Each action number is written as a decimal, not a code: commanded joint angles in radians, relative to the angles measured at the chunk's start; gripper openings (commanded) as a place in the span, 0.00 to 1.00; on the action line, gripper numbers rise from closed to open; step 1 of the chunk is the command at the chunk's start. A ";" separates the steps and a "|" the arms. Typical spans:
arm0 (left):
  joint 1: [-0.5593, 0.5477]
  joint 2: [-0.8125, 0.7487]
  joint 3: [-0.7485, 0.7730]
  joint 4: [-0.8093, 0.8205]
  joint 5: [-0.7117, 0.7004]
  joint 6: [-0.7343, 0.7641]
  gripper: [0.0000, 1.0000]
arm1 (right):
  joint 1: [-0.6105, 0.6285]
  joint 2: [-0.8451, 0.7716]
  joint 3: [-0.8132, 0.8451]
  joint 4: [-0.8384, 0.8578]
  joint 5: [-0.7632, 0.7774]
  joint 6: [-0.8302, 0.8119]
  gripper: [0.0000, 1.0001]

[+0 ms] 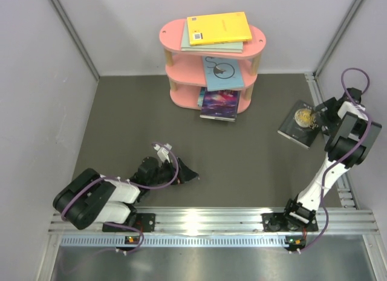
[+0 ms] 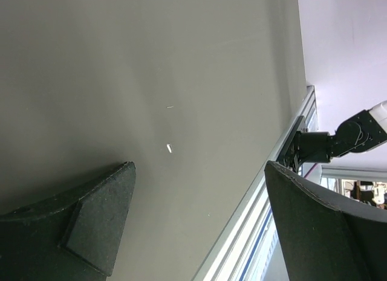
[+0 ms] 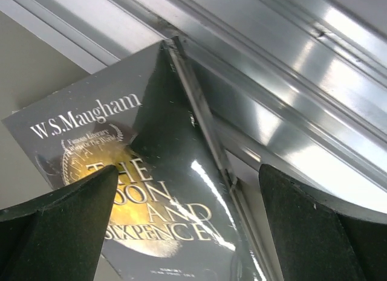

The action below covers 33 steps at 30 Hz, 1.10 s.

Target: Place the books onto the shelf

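Observation:
The pink shelf (image 1: 172, 34) stands at the back centre. A yellow book (image 1: 219, 28) lies on its top board over a pale grey-green one (image 1: 213, 47). A light blue book with a swirl (image 1: 225, 74) juts from the middle tier. A purple book (image 1: 219, 103) and a teal edge (image 1: 200, 98) sit at the bottom. A black book with a gold emblem (image 1: 296, 127) (image 3: 151, 166) lies flat by the right rail. My right gripper (image 1: 318, 115) (image 3: 188, 172) hangs open just above that book's rail-side edge. Far from any book, my left gripper (image 1: 188, 174) (image 2: 199, 167) stands open and low over the table.
A metal rail (image 1: 341, 184) (image 3: 290, 69) runs along the table's right side, touching the black book's edge. Another rail (image 1: 205, 223) (image 2: 254, 232) lines the near edge, holding both arm bases. Grey walls close in left, back and right.

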 commanded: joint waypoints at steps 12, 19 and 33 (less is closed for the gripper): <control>-0.007 0.065 -0.021 -0.129 -0.004 0.034 0.95 | -0.071 0.303 0.339 0.019 -0.016 -0.013 0.37; -0.007 0.051 -0.034 -0.122 -0.010 0.031 0.95 | -0.059 0.324 0.368 0.005 -0.043 -0.050 0.00; -0.007 0.048 -0.047 -0.105 -0.021 0.027 0.94 | 0.171 -0.106 -0.075 0.236 -0.022 0.010 0.00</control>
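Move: The black book lies just left of the right hand, its middle roughly 8 cm to the left and 1 cm back, 1 cm lower; its right long edge is already between the open fingers. The side rail is 4 cm to the hand's right, level with it. The purple book on the shelf's bottom tier is about 46 cm left and 9 cm ahead. From the left hand the black book is some 25 cm ahead and 49 cm right. Barely shifting at first, the right hand shuts its wide-open fingers onto the black book's right edge and pinches it. As they finish closing it draws the book forward and left, about 5 cm each way, away from the side rail and towards the shelf, rising only a centimetre or so. The wrist turns some 10 degrees counter-clockwise, and its fingers tip slightly outward by the end. ##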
